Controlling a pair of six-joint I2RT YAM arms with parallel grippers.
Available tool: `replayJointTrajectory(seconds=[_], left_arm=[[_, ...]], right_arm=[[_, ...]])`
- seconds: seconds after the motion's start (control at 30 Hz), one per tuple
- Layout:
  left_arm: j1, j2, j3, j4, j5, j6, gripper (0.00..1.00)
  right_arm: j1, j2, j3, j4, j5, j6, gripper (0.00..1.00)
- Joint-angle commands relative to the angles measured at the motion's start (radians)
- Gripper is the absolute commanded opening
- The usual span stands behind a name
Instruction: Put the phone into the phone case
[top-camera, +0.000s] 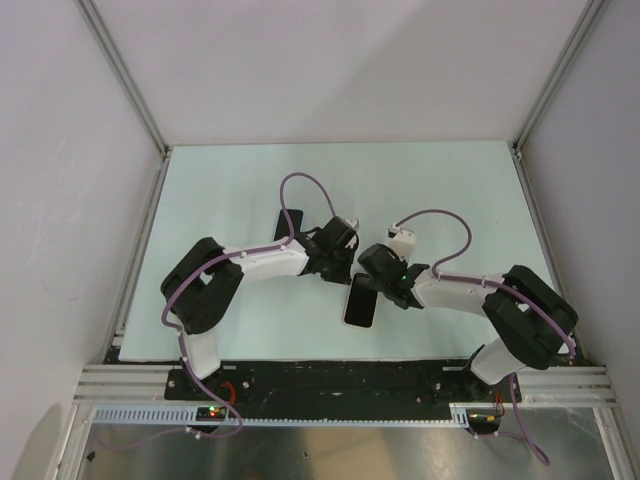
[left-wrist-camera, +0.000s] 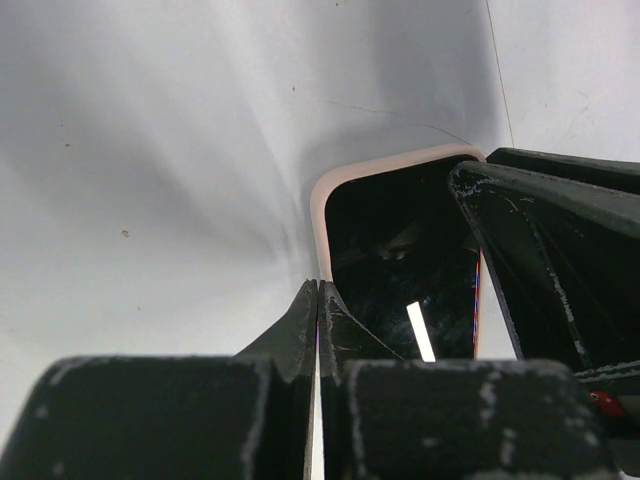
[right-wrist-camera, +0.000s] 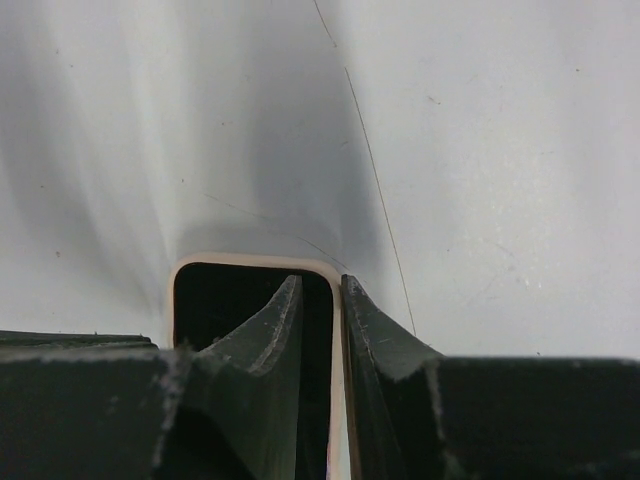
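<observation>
The phone (top-camera: 358, 308), a glossy black slab with a pale rim, lies between the two arms. My right gripper (top-camera: 375, 290) is at its far end. In the right wrist view this gripper (right-wrist-camera: 320, 282) has closed around the phone's (right-wrist-camera: 225, 300) long edge, one finger over the glass, the other against the rim's outside. My left gripper (top-camera: 350, 272) is shut with nothing in it. Its tips (left-wrist-camera: 318, 290) rest at the opposite rim of the phone (left-wrist-camera: 400, 270). The phone case (top-camera: 288, 225) is a matte black strip, partly hidden behind the left arm.
A pale mat (top-camera: 230, 200) covers the table, with white walls on three sides. The black base rail (top-camera: 320, 380) runs along the near edge. Purple cables (top-camera: 300, 185) loop above both wrists. The right gripper's finger (left-wrist-camera: 540, 260) fills the right side of the left wrist view.
</observation>
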Motion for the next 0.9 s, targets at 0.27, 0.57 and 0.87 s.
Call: replayJointTrajectory(seconds=[0.27, 0.57, 0.87], left_arm=[[-0.005, -0.057, -0.008, 0.008, -0.001, 0.011, 0.0], [0.005, -0.112, -0.022, 0.007, -0.011, -0.003, 0.04], [0.093, -0.353, -0.181, 0.008, -0.123, -0.11, 0.42]], right_arm=[[0.041, 0.047, -0.036, -0.253, -0.203, -0.015, 0.2], [-0.067, -0.204, 0.061, -0.34, -0.226, -0.075, 0.6], [0.098, -0.239, 0.034, -0.384, -0.147, 0.136, 0.9]])
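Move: The phone lies in its case between both hands. Its middle is about 5 cm back and 3 cm right of the left gripper, whose shut tips are at the case's left rim, and 5 cm back and 4 cm left of the right gripper, astride the right rim near the far corner; it is 1 cm or so below both. A second black slab lies some 13 cm ahead and 16 cm left of the left hand. Hold both grippers at the case's far end a moment, then open the right fingers almost fully, freeing the case's right rim, and draw that hand back about 6 cm along the phone's right side while lifting some 4 cm, its fingers tipping about 10 degrees steeper. As it leaves, raise the left gripper off the left rim about 4 cm and swing it 3 cm left, parting its fingers about a third. ##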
